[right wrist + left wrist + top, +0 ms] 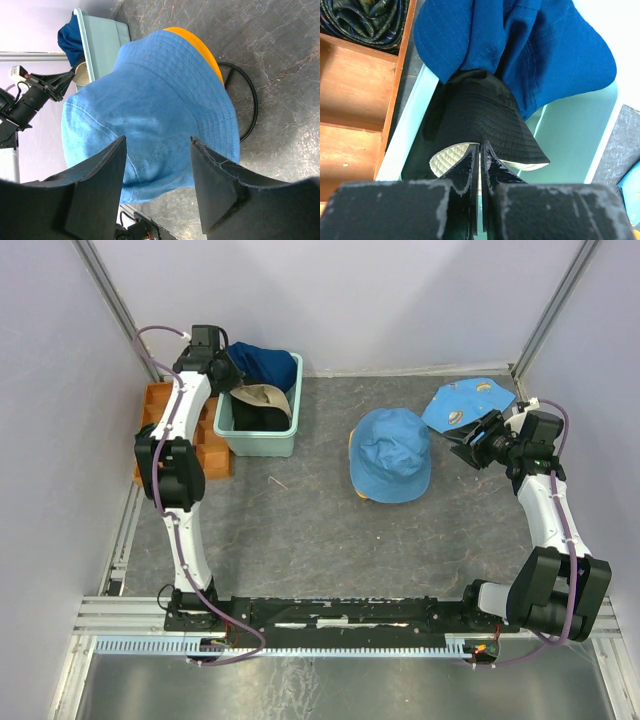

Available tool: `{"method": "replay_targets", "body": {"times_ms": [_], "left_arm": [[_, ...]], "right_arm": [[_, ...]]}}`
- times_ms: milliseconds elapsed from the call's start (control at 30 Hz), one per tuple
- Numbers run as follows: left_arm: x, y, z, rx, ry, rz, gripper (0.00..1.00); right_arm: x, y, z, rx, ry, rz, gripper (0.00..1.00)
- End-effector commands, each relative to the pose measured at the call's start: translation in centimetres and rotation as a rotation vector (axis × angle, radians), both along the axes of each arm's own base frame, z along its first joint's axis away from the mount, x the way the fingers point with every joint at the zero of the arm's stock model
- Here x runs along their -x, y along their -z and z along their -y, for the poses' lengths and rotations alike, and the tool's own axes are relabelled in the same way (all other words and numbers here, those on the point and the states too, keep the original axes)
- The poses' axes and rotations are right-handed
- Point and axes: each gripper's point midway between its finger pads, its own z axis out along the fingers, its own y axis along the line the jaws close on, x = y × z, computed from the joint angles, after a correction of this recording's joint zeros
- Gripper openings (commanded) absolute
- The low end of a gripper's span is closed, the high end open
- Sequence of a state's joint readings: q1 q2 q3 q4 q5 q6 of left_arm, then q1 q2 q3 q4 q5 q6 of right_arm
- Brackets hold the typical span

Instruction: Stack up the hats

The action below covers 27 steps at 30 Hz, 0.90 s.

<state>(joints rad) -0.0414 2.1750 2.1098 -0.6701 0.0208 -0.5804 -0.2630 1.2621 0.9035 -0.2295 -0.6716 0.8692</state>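
A mint-green tub at the back left holds a dark blue hat and a black hat with cream lining. My left gripper reaches into the tub. In the left wrist view it is shut on the brim of the black hat, with the dark blue hat draped above. Mid-table, a light blue hat sits on a yellow-orange hat, of which only the brim edge shows. My right gripper stands open just right of that pile, its jaws facing the light blue hat without touching it.
A flat printed light-blue cloth lies behind the right gripper. An orange wooden organiser stands left of the tub, with patterned fabric in one compartment. A black cable ring lies on the table by the hat pile. Walls close in on three sides.
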Motion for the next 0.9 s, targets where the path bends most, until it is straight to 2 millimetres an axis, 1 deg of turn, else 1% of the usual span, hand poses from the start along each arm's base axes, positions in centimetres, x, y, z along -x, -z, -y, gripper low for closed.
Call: {"method": "replay_targets", "body": {"times_ms": [0, 33, 133, 233, 333, 467, 567, 633, 700, 867], "left_arm": [[-0.8, -2.6, 1.3, 0.051, -0.016, 0.064, 0.03], [-0.6, -3.7, 1.7, 0.065, -0.012, 0.086, 0.03], [0.0, -8.1, 3.0, 0.116, 0.003, 0.171, 0.03], [1.0, -13.3, 4.8, 0.171, 0.033, 0.276, 0.03], [2.4, -18.3, 6.1, 0.218, 0.053, 0.364, 0.03], [4.4, -24.0, 7.8, 0.291, 0.083, 0.462, 0.03], [5.9, -27.8, 8.9, 0.348, 0.098, 0.524, 0.03], [6.9, -29.6, 10.1, 0.389, 0.119, 0.551, 0.03], [7.8, -30.4, 11.6, 0.435, 0.137, 0.551, 0.03], [9.2, -31.0, 16.1, 0.52, 0.206, 0.527, 0.03]], "right_arm": [[-0.5, -2.7, 0.2, 0.02, -0.001, 0.083, 0.61], [-0.5, -2.9, 0.1, 0.016, -0.004, 0.086, 0.61], [-0.8, -4.9, -0.2, 0.001, -0.015, 0.121, 0.6], [-1.3, -8.0, -1.0, 0.008, -0.042, 0.178, 0.6], [-1.8, -11.2, -1.7, 0.023, -0.069, 0.237, 0.6], [-2.0, -15.2, -3.0, 0.029, -0.118, 0.317, 0.6], [-1.8, -17.9, -5.0, 0.023, -0.189, 0.376, 0.62], [-1.5, -19.5, -6.7, 0.022, -0.24, 0.414, 0.62], [-0.9, -20.6, -8.5, 0.032, -0.301, 0.456, 0.62], [0.4, -20.6, -12.7, 0.147, -0.439, 0.492, 0.63]]}}
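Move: The left hand already pinches the brim of the black, tan-lined hat; the blue hat on the stack, where it is to go, lies about 40 cm to the right, 14 cm nearer the base and 12 cm below. The navy hat is about 6 cm ahead and 6 cm right of the left hand, the box's middle some 4 cm back and 5 cm right. From the right hand, the blue hat lies roughly 11 cm left, 7 cm ahead and 15 cm below. Keeping its shut grip on the brim, the left hand draws the black hat up out of the box, barely rising at first and then fast to nearly 30 cm, sliding about 12 cm right and somewhat back while its fingers tip upward and its right side rolls up. The empty right hand, fingers still open, lifts off to the side of the blue hat by some 20 cm, then swings about 10 cm left to come high over the stack, tipping up and turning counter-clockwise. ##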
